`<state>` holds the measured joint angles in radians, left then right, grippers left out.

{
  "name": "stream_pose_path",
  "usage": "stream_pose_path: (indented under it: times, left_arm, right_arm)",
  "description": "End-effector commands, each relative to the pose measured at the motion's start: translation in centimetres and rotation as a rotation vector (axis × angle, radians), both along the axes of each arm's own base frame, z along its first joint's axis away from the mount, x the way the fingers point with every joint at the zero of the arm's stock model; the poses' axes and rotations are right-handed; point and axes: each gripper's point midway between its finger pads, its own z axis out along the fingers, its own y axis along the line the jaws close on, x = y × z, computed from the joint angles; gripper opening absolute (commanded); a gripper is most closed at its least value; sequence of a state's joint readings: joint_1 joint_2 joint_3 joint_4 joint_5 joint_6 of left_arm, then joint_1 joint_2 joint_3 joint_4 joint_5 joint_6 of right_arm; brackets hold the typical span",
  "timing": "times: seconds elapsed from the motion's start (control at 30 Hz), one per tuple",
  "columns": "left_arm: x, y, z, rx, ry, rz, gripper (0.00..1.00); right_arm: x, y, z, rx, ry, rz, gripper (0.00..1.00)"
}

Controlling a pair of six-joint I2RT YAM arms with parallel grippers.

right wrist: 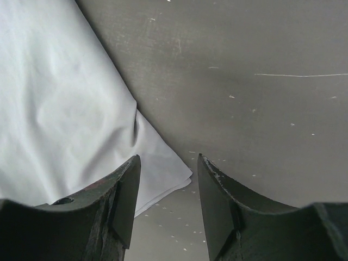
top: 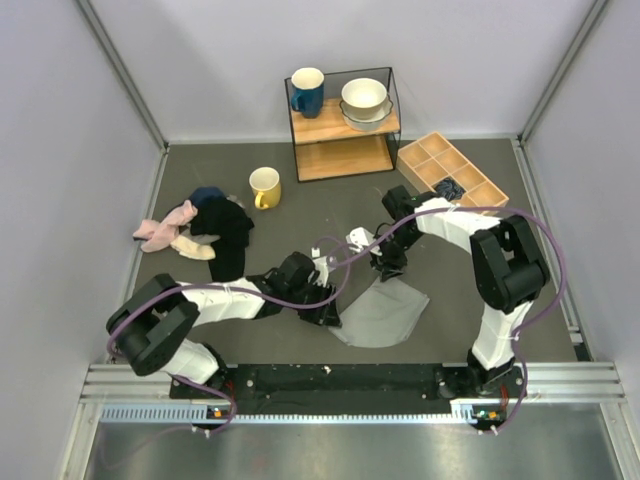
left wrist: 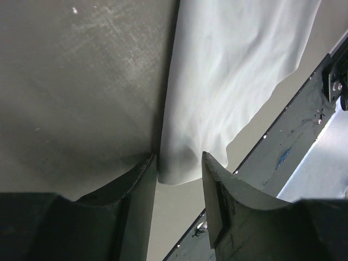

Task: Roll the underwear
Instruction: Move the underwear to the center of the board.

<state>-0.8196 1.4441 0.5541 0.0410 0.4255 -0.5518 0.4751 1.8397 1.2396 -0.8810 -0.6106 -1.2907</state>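
Observation:
The underwear [top: 385, 312] is a light grey cloth lying flat on the dark table near the front edge. My left gripper [top: 326, 310] sits at its left corner, and my right gripper [top: 388, 268] at its far corner. In the left wrist view the jaws of the left gripper [left wrist: 178, 168] stand apart, with a rounded corner of the underwear [left wrist: 234, 81] lying just between the fingertips [left wrist: 142, 173]. In the right wrist view the right gripper [right wrist: 167, 164] is also open, and a pointed, doubled corner of the underwear [right wrist: 65, 109] lies on the table between its tips.
A heap of black cloth [top: 228, 235] and pink cloth [top: 165, 232] lies at the left. A yellow mug [top: 265, 187] stands behind it. At the back are a shelf [top: 345, 125] with a blue mug [top: 307, 92] and bowls [top: 365, 100], and a divided wooden tray [top: 452, 172] holding a dark bundle [top: 449, 188].

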Motion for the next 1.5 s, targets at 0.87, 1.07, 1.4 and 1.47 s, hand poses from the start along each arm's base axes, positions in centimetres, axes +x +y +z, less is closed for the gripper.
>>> stream_pose_path:
  times: [0.87, 1.07, 1.4, 1.47]
  left_arm:
    - [1.3, 0.5, -1.5, 0.043, 0.059, 0.015, 0.09]
    - [1.7, 0.0, -0.5, 0.025, 0.054, -0.004, 0.07]
    - [4.9, 1.6, 0.6, 0.08, 0.007, 0.041, 0.0]
    - [6.1, 2.4, 0.6, 0.097, 0.007, 0.056, 0.0]
  right_arm:
    - [0.3, 0.3, -1.0, -0.05, 0.009, 0.067, 0.03]
    - [0.7, 0.1, 0.5, -0.019, -0.011, 0.046, 0.0]
    - [4.2, 0.5, 3.0, 0.035, -0.039, -0.087, 0.0]
    - [5.2, 0.7, 3.3, 0.046, -0.058, -0.108, 0.0]
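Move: The near-left corner of the flat grey underwear lies between the left gripper's open fingers, about 1 cm back and 1 below, with the underwear's middle some 11 cm to the right and 2 cm ahead. The black clothes lie about 20 cm ahead and 26 cm to the left. The underwear's far-left corner sits between the right gripper's open fingers, about 2 cm below and 1 ahead; its middle is about 9 cm back and straight in line, and the wooden tray is 22 cm ahead and 16 to the right. Both hands settle about 1 to 1.5 cm down onto their corners of the underwear and shut their half-open fingers to pinch the cloth, the left hand easing back about 1 cm as it closes gradually and the right one closing quickly after it is down. Then they take the cloth farther out over the table, the left hand sliding about 4 cm forward and a little to its left while staying low, the right one going about 2.5 cm forward and rising some 2 cm. ##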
